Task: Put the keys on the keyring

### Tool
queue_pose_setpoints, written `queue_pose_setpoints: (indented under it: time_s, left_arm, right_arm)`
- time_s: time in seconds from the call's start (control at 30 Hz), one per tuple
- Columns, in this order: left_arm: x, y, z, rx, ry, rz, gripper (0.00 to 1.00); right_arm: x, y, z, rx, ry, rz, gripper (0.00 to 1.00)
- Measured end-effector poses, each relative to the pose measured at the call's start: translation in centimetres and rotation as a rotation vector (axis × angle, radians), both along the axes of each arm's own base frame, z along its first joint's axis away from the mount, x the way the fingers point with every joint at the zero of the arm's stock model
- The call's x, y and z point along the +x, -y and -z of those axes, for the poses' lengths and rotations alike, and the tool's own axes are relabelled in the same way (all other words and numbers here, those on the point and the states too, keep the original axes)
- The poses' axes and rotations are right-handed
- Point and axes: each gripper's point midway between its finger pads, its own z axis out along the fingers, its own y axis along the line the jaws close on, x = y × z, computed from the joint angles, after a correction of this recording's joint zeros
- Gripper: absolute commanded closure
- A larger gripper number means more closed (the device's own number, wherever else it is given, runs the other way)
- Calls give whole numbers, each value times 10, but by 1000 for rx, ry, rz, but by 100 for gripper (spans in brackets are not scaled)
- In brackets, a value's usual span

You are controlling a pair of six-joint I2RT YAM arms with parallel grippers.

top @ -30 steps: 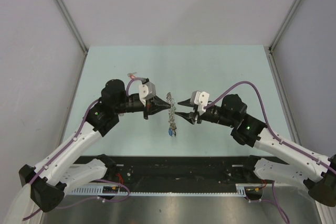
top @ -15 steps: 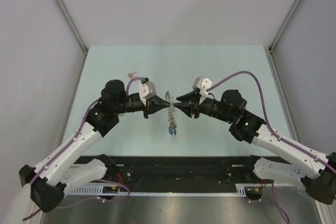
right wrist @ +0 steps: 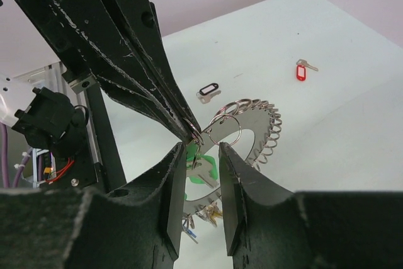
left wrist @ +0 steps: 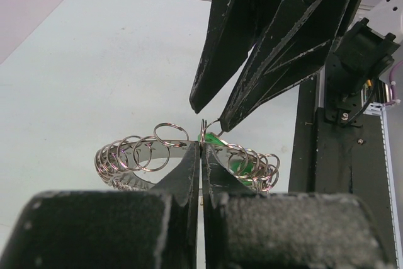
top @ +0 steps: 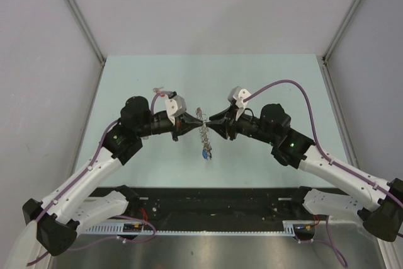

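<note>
The keyring (top: 203,133) is a flat silvery hoop fringed with small wire rings, hanging above the table between the two arms. My left gripper (top: 196,120) is shut on its upper rim (left wrist: 146,149). A green-tagged key (right wrist: 206,169) hangs from a small ring just by the left gripper's fingertips (right wrist: 187,131). My right gripper (right wrist: 203,174) faces the left gripper (left wrist: 201,150) tip to tip. Its jaws stand a little apart on either side of the green key, without pressing it. Blue and yellow tagged keys (top: 205,154) dangle at the hoop's lower end.
A red-tagged key (right wrist: 300,71) lies on the pale table behind the left arm (top: 126,131), also visible from above (top: 158,90). A small black-tagged key (right wrist: 208,91) lies nearer the hoop. The dark mounting rail (top: 208,201) runs along the near edge.
My right gripper has moved left and up to the keyring, and its jaws have narrowed around the green key. The left gripper still holds the hoop, turned slightly.
</note>
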Motion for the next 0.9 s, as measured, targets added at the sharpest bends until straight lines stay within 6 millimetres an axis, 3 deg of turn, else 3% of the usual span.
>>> queue_pose_setpoints:
  time_s: [0.4,0.5,0.57,0.63,0.77,0.9]
  left_arm:
    - [3,-3,-1,-15,-2,-30,100]
    - [3,-4,-2,-20,0,-34,100]
    - [3,-4,-2,-21,-1,-37,100]
    - [5,-4,-1,-22,1,-42,99]
    - [6,-5,0,-25,-5,-45,77]
    - [9,-9,-6,-36,11,-54,66]
  right_arm:
    - [5,-6,12,-40,-34,-2,74]
    - [5,-7,13,-43,-35,-2,82]
    - [6,-7,13,-45,-34,-2,97]
    - [5,-8,14,-47,-32,-8,100]
    - [5,-7,15,-60,-21,-12,100]
    - [4,-4,23,-118,-10,-18,100]
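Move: The small wire ring on the keyring's top edge is still pinched in the left fingertips, so it lies right at the left hand. The part-open right fingers already stand around it, with the ring only about 1 cm left of and 1 cm below the right hand. The keyring's broad hoop hangs with its middle some 5 cm below the right hand, 1 cm back and 1 cm left. The green-tagged key dangles about 3 cm below, 1 cm back and 1 cm left. The right fingers shut and pinch the small wire ring beside the left fingertips, after easing down onto it by a bit over 1 cm. Only then do the left fingers open about a quarter, letting go as that hand drifts roughly 1 cm forward and to the left; the closed right hand sinks about 1 cm more, its fingertips dipping a few degrees. ##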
